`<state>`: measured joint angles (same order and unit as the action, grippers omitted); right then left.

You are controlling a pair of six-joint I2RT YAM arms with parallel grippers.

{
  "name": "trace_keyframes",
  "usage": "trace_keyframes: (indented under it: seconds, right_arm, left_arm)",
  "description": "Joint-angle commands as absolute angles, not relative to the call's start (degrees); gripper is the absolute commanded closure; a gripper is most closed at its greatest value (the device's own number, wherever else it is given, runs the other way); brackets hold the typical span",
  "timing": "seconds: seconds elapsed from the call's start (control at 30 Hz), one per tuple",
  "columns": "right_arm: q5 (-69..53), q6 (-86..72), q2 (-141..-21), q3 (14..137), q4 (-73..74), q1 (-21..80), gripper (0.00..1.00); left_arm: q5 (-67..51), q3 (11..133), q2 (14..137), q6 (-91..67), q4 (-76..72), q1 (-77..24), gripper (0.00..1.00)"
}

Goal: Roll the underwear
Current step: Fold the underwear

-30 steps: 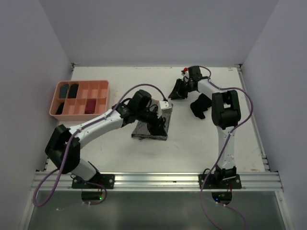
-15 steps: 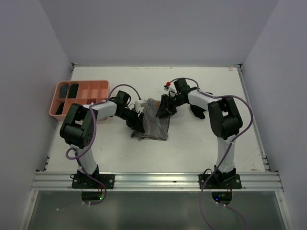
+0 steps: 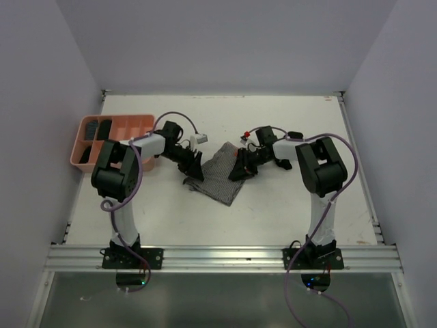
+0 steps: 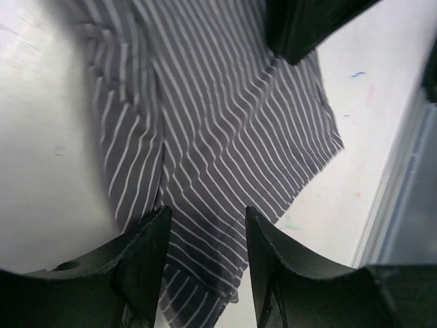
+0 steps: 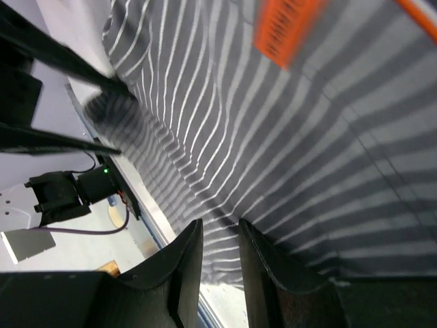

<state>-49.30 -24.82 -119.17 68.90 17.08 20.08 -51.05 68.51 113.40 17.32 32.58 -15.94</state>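
The grey-and-white striped underwear (image 3: 222, 179) lies spread on the white table between my two grippers. My left gripper (image 3: 195, 167) is at its left edge. In the left wrist view the left gripper (image 4: 207, 217) stands open, with the striped underwear (image 4: 205, 109) and its hem showing in the gap. My right gripper (image 3: 240, 168) is at the cloth's right edge. Close up, the right gripper (image 5: 220, 229) has its jaws a narrow gap apart over the striped underwear (image 5: 287, 137), which carries an orange tag (image 5: 287, 24). The black underwear (image 3: 282, 162) lies partly under the right arm.
A salmon-pink compartment tray (image 3: 140, 121) stands at the left and holds dark rolled pieces. The right gripper's tip (image 4: 307, 24) shows at the top of the left wrist view. The table's near rail (image 3: 225, 256) runs along the front.
The right gripper came from the back of the table down to the cloth's right edge. The left arm folded back to the left edge. The striped cloth turned and now lies diagonally.
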Motion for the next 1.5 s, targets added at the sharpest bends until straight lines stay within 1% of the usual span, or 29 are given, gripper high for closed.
trace_keyframes:
  seconds: [0.0,0.1,0.13,0.2,0.3,0.4,0.53,0.63,0.87,0.93,1.07,1.17,1.2,1.27,1.3,1.37,1.4,1.47]
  right_arm:
    - [-42.46,-22.5,-119.44,65.65,18.1,20.57,0.67]
    - [-42.19,-21.54,-119.79,65.74,18.89,20.57,0.67]
    - [-42.27,-21.45,-120.06,65.83,19.33,20.57,0.67]
    - [-42.71,-21.18,-120.67,66.09,19.68,20.57,0.68]
    - [-42.72,-21.09,-120.41,65.4,19.34,20.57,0.68]
    - [-42.72,-19.61,-120.76,65.3,20.39,20.57,0.68]
    - [-42.28,-18.02,-120.94,65.21,21.79,20.65,0.68]
    - [-41.93,-17.67,-121.55,64.95,21.8,20.57,0.68]
    - [-41.49,-17.49,-121.38,65.3,21.88,20.57,0.67]
    - [-41.22,-17.4,-121.2,65.39,22.15,20.57,0.67]
    - [-41.31,-17.31,-121.2,65.22,22.06,20.57,0.67]
    - [-41.48,-17.32,-121.38,65.13,21.97,20.57,0.67]
    - [-41.4,-17.31,-121.46,65.13,21.97,20.57,0.67]
    - [-41.75,-17.4,-121.55,65.21,21.97,20.57,0.67]
    - [-41.84,-17.4,-121.64,65.48,22.06,20.57,0.67]
    - [-42.27,-17.32,-121.55,65.65,22.15,20.57,0.67]
    - [-42.36,-17.4,-121.47,65.83,22.58,20.57,0.67]
    - [-42.8,-17.14,-121.38,66.27,23.2,20.57,0.67]
  left_arm:
    - [-39.8,71.72,112.08,27.05,32.86,-14.68,0.47]
    - [-40.69,68.92,103.38,27.33,30.94,-14.59,0.46]
    - [-39.04,68.21,99.79,26.29,29.46,-14.59,0.46]
    - [-38.67,67.67,98.35,24.44,29.52,-14.24,0.45]
    - [-40.08,70.74,100.54,23.13,31.64,-12.84,0.45]
    - [-40.25,73.11,105.37,22.33,32.34,-12.13,0.45]
    - [-43.06,74.7,113.0,21.01,34.19,-11.95,0.46]
    - [-44.55,74.09,115.39,19.95,34.54,-11.87,0.48]
    - [-50.36,70.41,114.96,21.44,39.54,-11.78,0.51]
    - [-48.79,69.44,113.91,21.8,41.65,-11.78,0.51]
    - [-43.34,64.69,110.66,19.95,41.05,-11.69,0.52]
    - [-40.26,63.28,109.16,18.2,39.64,-11.69,0.61]
    - [-39.47,63.02,108.55,16.8,37.55,-11.69,0.69]
    - [-38.41,63.1,107.14,15.74,36.13,-11.78,0.75]
    - [-38.41,63.45,106.88,14.95,35.51,-11.95,0.86]
    - [-37.1,64.95,106.26,14.59,35.16,-12.3,0.96]
    - [-33.61,65.3,104.87,14.33,34.37,-13.26,1.0]
    - [-27.8,65.65,102.76,15.37,32.79,-14.93,1.0]
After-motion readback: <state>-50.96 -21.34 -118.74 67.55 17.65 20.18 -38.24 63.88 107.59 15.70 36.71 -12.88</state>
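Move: The left hand is low over the underwear, about 5 cm to the right of and 1 cm farther out than its left corner, which lies just below the fingers' height. From this hand the orange label on the cloth is some 11 cm right and 8 cm ahead, and the pink box's middle about 28 cm left and 11 cm ahead. From the right hand, set down on the cloth, that corner is roughly 16 cm left and 1 cm back. Forward in a hop about 6 cm out and as high, drifting left, the left hand comes down beyond the underwear's far-left edge, then sweeps back some 8 cm at table level. It finishes leftward and slightly down to the left corner, rolling a little as its half-open fingers close and pinch the cloth. The right hand stays pressed on the middle-right part, barely creeping back. ##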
